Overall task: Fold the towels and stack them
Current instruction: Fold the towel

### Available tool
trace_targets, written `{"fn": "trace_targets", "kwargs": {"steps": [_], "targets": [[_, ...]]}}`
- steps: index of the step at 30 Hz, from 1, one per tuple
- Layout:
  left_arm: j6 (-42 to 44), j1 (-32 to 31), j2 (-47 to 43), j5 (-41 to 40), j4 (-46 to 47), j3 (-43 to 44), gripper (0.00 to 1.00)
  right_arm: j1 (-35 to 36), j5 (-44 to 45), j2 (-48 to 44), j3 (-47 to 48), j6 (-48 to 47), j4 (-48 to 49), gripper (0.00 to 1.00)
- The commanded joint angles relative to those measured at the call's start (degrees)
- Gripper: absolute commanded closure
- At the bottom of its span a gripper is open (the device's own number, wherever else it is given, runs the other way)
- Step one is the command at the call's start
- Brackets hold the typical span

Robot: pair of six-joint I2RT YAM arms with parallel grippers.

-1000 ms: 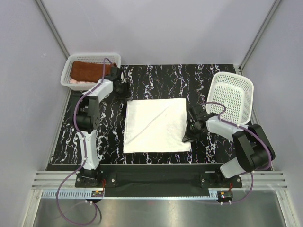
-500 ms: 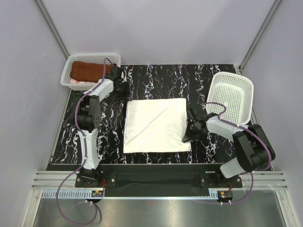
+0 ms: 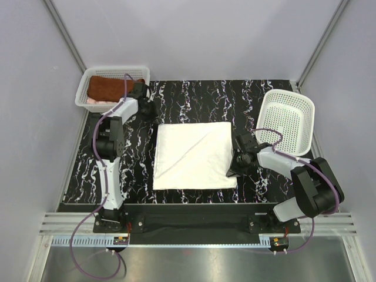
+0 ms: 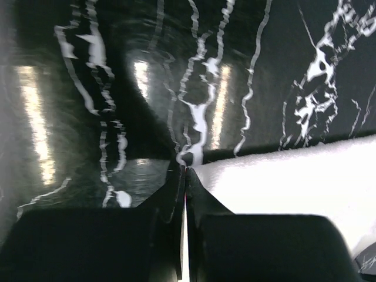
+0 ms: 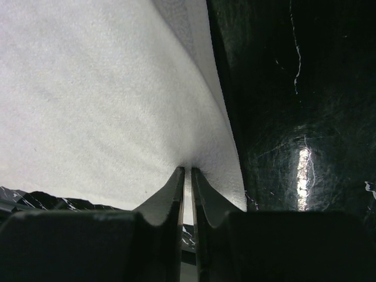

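Observation:
The white towel [image 3: 194, 155] lies flat on the middle of the black marbled table [image 3: 258, 94]. My right gripper [image 3: 233, 170] is shut on its right edge close to the near corner; in the right wrist view the white towel [image 5: 106, 100] puckers at the gripper [image 5: 188, 169]. My left gripper [image 3: 150, 111] is just beyond the far-left corner, shut. In the left wrist view the gripper [image 4: 185, 169] has its tips together beside the white towel [image 4: 282, 182], with no cloth seen between them. The rust-brown towel [image 3: 107, 88] lies in the left basket, over the pale pink towel [image 3: 93, 101].
A white mesh basket [image 3: 114, 71] stands at the far-left corner, close behind my left arm. A second white mesh basket [image 3: 307, 108] leans tilted at the right, nothing in it, just beyond my right arm. Grey walls close in both sides.
My left gripper has gone from open to shut and drawn back a little toward the far left. The right gripper keeps its hold; the towel has not moved.

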Motion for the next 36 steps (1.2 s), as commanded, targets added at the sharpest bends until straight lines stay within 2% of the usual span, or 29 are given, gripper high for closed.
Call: {"fn": "trace_targets", "kwargs": {"steps": [1, 6, 10, 12, 13, 15, 18, 21, 27, 31, 36], "targets": [[-1.56, 1.86, -1.98, -2.21, 3.21, 0.08, 1.0, 0.38, 4.85, 0.76, -2.68, 0.5, -0.32, 0.85], [-1.74, 2.73, -3.12, -3.27, 4.0, -0.64, 1.0, 0.38, 4.85, 0.33, -3.38, 1.2, 0.38, 0.85], [1.5, 2.74, -4.35, 1.45, 5.23, -0.81, 1.0, 0.38, 4.51, 0.32, -3.47, 1.03, 0.64, 0.85], [3.27, 2.82, -5.23, 4.63, 6.11, -1.42, 0.79, 0.38, 4.33, 0.24, -3.47, 1.03, 0.56, 0.85], [3.88, 2.74, -5.84, 5.69, 6.29, -1.78, 0.72, 0.3, 4.33, 0.15, -3.29, 1.03, 0.64, 0.85], [5.64, 2.56, -6.55, 6.84, 6.73, -2.74, 0.63, 0.38, 4.33, 0.15, -3.29, 1.03, 0.64, 0.85], [8.63, 2.21, -7.78, 6.32, 6.38, -3.62, 0.57, 0.38, 4.15, 0.5, -3.03, 0.77, 0.56, 0.85], [12.4, 2.12, -9.36, 6.84, 6.38, -4.59, 0.55, 0.38, 3.8, 0.59, -3.12, 0.68, 0.82, 0.85], [22.33, -0.86, -9.9, 2.72, 3.22, -3.36, 0.5, 0.38, 3.36, 0.32, -3.47, 0.24, 1.17, 0.85], [28.31, -4.81, -6.64, -5.61, -0.39, -0.46, 0.5, 0.38, 3.1, 0.24, -3.29, -0.02, 1.35, 0.85], [29.55, -6.67, -3.57, -8.97, -0.75, 0.15, 0.49, 0.38, 3.01, -0.11, -2.86, -0.29, 1.0, 0.85]]}}
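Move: The white towel's far left corner lies almost at the left fingertips, about 1 cm to their right, 1 cm nearer the base and 1 cm below. Brown towel, in the bin: roughly 14 cm farther out and 14 cm to the left of that hand. From the right hand, down at the towel's right edge, this corner is some 24 cm ahead and 24 cm left. Left fingers open half-way and rise about 4 cm off the corner, then shift right, sinking slightly, turning clockwise. ##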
